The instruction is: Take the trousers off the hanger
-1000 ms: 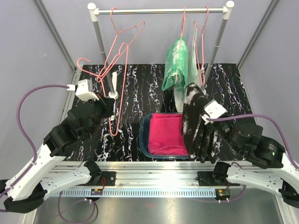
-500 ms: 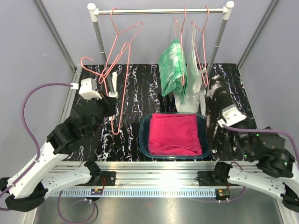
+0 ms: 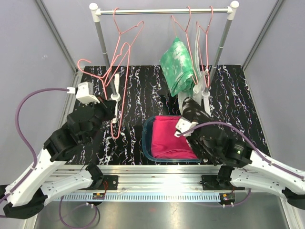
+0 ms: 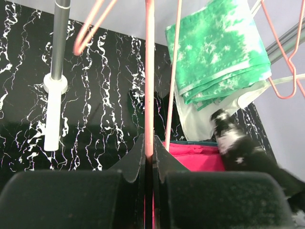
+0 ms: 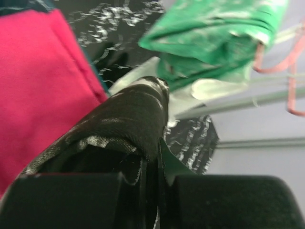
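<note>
My left gripper (image 3: 113, 110) is shut on the wire of a bare pink hanger (image 3: 125, 71) held off the rail; the wire runs up between the jaws (image 4: 149, 95). My right gripper (image 5: 157, 143) is shut on the black trousers with white splashes (image 3: 194, 109), which drape over it above the bin's right side (image 5: 128, 119). Magenta trousers (image 3: 167, 138) lie folded in the teal bin (image 3: 145, 140). Green-and-white tie-dye trousers (image 3: 177, 64) hang on a pink hanger from the rail (image 3: 162, 10), also in both wrist views (image 4: 214, 52) (image 5: 214, 28).
The rack's two grey posts (image 3: 104, 47) (image 3: 218, 45) stand on the black marbled table (image 3: 143, 90). Another bare pink hanger (image 3: 127, 29) hangs at the rail's left. A pale translucent garment (image 3: 198, 57) hangs beside the green one. Grey walls close both sides.
My right arm swung out to the right with the black trousers, then back left over the bin. The green trousers turned with their hanger. My left gripper kept its hold, nearly still.
</note>
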Controlling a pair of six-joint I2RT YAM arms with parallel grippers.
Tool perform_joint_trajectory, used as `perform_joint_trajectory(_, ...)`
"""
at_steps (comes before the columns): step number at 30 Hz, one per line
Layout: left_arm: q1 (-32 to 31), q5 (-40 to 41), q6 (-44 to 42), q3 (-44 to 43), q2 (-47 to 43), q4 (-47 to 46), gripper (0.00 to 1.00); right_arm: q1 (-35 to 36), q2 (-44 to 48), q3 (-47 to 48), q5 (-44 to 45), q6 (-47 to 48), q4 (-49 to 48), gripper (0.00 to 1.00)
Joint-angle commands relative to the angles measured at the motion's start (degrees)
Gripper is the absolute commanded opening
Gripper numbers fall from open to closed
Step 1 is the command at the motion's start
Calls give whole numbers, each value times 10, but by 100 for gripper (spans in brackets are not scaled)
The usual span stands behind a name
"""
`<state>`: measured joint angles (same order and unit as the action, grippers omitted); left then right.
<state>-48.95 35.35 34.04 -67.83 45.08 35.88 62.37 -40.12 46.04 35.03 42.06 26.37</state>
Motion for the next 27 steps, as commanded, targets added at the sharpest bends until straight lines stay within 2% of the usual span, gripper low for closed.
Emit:
perform_joint_trajectory(1, 0, 20, -8, 4, -17, -38, 0, 15, -38, 10, -73, -48, -75, 0)
perform_joint_trajectory(9, 0, 25, -13, 5, -25, -28, 0, 70, -122, -24, -110, -78, -177, 0)
perform_joint_trajectory(18, 1, 25, -13, 10, -31, -27, 0, 85, -256, -24, -226, -82, -276, 0)
perform_joint_trajectory(27, 2, 27, -14, 12, -37, -23, 0, 86, -344, -30, -375, -54, -284, 0)
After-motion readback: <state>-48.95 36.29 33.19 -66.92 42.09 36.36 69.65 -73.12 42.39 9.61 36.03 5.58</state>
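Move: The black trousers are already pinched in the right gripper. The blue basket they go to has its middle about 22 cm below that hand, some 5 cm to its left and 3 cm back. The folded red trousers inside lie about 7 cm left, 3 cm back and as low. The green trousers hang roughly level with the hand, some 18 cm ahead and 4 cm left. From the left gripper the basket is about 26 cm right, 4 cm back and 31 cm below. Sweep the right gripper left and down together, about 17 cm across and 15 cm lower, easing slightly back, so it carries the black trousers over the red ones towards the basket's left end. Turn the hand some 25 degrees counter-clockwise on the way and tip the fingers about 20 degrees further down, keeping the pinch on the cloth. ##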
